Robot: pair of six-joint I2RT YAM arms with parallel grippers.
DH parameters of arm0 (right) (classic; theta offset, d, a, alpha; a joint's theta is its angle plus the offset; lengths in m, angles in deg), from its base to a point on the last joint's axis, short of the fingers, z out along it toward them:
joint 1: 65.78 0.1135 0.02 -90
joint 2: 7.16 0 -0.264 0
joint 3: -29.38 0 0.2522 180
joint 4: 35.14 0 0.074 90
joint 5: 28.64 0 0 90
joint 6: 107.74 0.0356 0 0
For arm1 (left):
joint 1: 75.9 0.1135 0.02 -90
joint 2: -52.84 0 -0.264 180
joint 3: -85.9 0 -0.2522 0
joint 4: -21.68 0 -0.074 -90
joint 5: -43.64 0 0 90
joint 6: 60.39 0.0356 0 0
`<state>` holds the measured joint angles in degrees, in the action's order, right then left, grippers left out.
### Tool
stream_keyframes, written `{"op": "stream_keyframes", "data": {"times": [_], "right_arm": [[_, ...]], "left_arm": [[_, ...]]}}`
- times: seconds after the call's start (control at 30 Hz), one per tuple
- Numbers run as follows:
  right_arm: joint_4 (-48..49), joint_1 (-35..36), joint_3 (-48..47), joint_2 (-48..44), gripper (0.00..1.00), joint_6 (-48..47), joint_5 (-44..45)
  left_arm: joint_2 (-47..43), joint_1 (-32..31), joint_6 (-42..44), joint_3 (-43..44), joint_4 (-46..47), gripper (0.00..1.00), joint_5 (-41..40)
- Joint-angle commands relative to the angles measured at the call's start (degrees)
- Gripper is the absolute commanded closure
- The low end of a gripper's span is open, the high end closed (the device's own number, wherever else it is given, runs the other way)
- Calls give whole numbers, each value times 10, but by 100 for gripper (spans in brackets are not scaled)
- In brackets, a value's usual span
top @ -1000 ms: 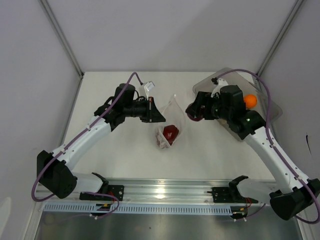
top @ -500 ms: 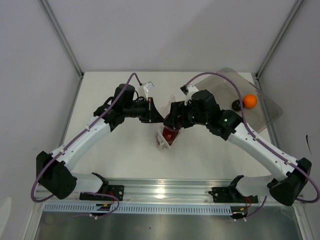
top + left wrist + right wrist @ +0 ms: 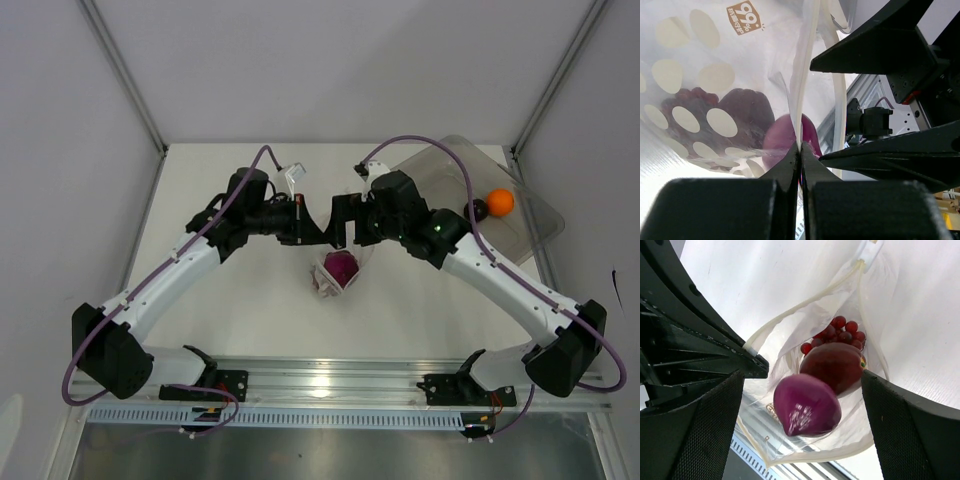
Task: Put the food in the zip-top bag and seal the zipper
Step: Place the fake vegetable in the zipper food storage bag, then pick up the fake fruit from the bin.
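Note:
The zip-top bag (image 3: pixel 338 270) lies mid-table with its mouth held up and open. My left gripper (image 3: pixel 318 228) is shut on one lip of the mouth (image 3: pixel 800 148), at the zipper strip (image 3: pixel 807 65). Over the mouth, my right gripper (image 3: pixel 347 222) stands open and holds nothing (image 3: pixel 802 385). Just below it, inside the bag, is the purple-red onion (image 3: pixel 807 405), blurred. Deeper in lie a dark red round fruit (image 3: pixel 835 365) and the grapes (image 3: pixel 837 332). The orange ball (image 3: pixel 500 202) and a dark ball (image 3: pixel 478 210) sit in the bin at the right.
A rigid clear plastic bin (image 3: pixel 530 225) stands at the back right, under the right arm's cable. A metal rail (image 3: pixel 320 385) runs along the near edge with both arm bases. Grey walls close in the table on the left, back and right.
The right gripper swung left from the bin to above the bag and opened wide. The purple-red onion that it carried now lies in the bag. The left gripper kept its hold.

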<state>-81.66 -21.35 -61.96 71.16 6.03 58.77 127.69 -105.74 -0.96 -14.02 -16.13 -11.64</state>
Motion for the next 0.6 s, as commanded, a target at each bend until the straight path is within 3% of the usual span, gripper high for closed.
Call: {"op": "stream_keyframes", "data": {"times": [0.0,0.27,0.4,0.57], "right_arm": [[-1,2,-34,-4,1,-14,21],[-12,-19,-55,-35,1,-18,54],[-21,-65,-60,-56,1,-12,58],[-15,-185,-40,-84,1,5,38]], "left_arm": [[-17,1,-5,-2,19,99,7],[-17,1,-5,0,22,99,11],[-20,1,-4,3,22,100,14],[-22,1,1,6,22,99,18]]}}
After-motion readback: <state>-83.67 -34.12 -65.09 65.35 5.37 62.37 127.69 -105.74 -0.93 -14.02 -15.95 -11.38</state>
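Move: The empty, open right hand is over the bag's mouth, with the purple vegetable already inside, some 11 cm below and about 1 cm back. The clear bin's middle lies roughly 30 cm right, 18 cm ahead and 16 cm down; in it the dark fruit is about 31 cm right and 18 ahead, the orange about 36 right and 21 ahead, both some 15 cm down. From the left hand the bin is about 34 cm right, 18 ahead and 15 down. Fingers wide open and empty, the right hand first eases up off the bag's mouth, then swings away to the right, forward and higher towards the clear bin, about 8 cm right with some 5 cm each of forward and rise, turning about 15 degrees clockwise and tipping up slightly. The left hand stays where it is with its fingers shut on the bag's rim, keeping the mouth held up. ##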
